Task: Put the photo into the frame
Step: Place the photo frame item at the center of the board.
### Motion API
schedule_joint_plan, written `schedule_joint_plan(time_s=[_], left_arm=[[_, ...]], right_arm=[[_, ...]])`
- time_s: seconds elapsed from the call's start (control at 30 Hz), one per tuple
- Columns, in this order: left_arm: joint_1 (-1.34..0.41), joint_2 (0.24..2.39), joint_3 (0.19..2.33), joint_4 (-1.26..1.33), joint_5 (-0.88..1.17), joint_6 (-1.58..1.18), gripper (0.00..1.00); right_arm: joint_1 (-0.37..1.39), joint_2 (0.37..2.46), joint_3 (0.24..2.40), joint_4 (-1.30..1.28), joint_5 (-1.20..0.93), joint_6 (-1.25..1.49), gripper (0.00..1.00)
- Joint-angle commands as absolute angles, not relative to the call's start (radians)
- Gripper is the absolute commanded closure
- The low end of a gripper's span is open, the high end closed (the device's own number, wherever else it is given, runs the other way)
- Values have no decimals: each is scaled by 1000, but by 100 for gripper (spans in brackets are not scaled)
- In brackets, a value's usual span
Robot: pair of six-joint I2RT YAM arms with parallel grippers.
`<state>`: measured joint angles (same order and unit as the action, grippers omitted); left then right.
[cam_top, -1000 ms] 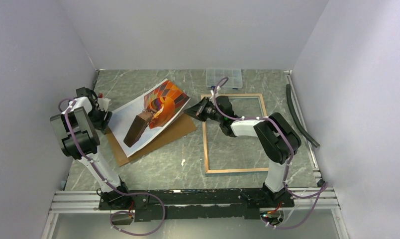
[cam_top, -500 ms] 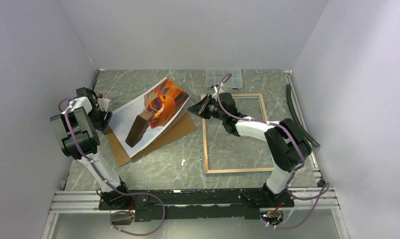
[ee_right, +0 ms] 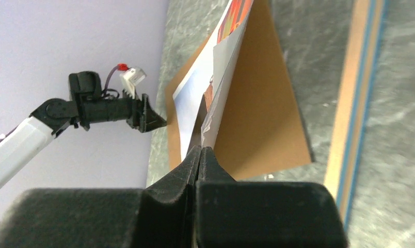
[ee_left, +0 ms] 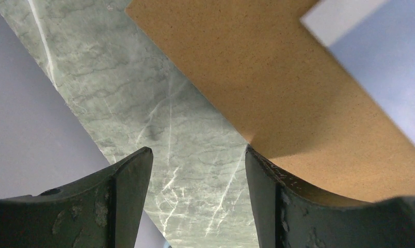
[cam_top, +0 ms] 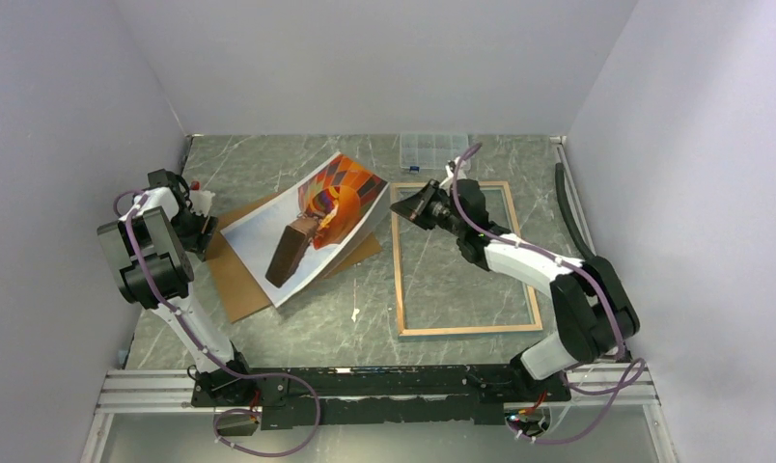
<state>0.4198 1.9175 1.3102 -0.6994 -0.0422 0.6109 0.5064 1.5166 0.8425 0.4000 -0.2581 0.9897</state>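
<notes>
The photo [cam_top: 307,227], an orange balloon print with a brown basket, lies tilted across the brown backing board [cam_top: 241,291]. Its right edge is lifted off the table. My right gripper [cam_top: 401,210] is shut on that raised edge, just over the left rail of the frame [cam_top: 400,280]. In the right wrist view the fingertips [ee_right: 201,148] pinch the thin sheet [ee_right: 230,57], with the frame's blue and tan rail [ee_right: 356,103] to the right. My left gripper [cam_top: 210,224] stands open at the board's left corner, over bare table [ee_left: 197,152], holding nothing.
A small clear compartment box [cam_top: 434,148] sits at the back beyond the frame. A black hose [cam_top: 582,227] runs along the right wall. The backing board [ee_left: 277,77] fills much of the left wrist view. Grey walls close in both sides.
My right gripper has drawn the photo's raised edge to the right, from over the board to the frame's left rail. The photo slid along with it. The left arm stayed still.
</notes>
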Motion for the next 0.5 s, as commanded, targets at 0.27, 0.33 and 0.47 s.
schedule_joint_plan(time_s=[0.27,0.33,0.47], left_arm=[[409,1885,1357,-738,-20,620,27],[405,1883,1361,-742,-19,618,27],[380,1864,1379,-763,-9,608,24]], right_arm=[[441,1295,744,106,-154,831,100],[436,1291,738,49,-125,812,100],[413,1332,701,22,-119,818,100]])
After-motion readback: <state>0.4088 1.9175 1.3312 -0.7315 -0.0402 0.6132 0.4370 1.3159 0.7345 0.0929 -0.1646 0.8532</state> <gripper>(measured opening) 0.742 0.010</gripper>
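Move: Above the left bar of the wooden frame, the right fingers already pinch a raised edge of the photo. The middle of the frame lies about 17 cm to the right, 3 cm back and 18 cm below. The brown board that the photo is leaving is centred some 25 cm left and 2 cm back, and the clear box stands about 24 cm ahead and 11 cm right. From the idle left hand, the frame's middle is roughly 65 cm to the right, level with it. Keeping its shut-finger pinch on the raised edge, the right hand drags the photo about 7 cm rightward off the brown board and in over the frame's opening, sinking some 4 cm and easing back about 3 cm. The wrist rolls roughly 15 degrees on the way, its left side dipping. ##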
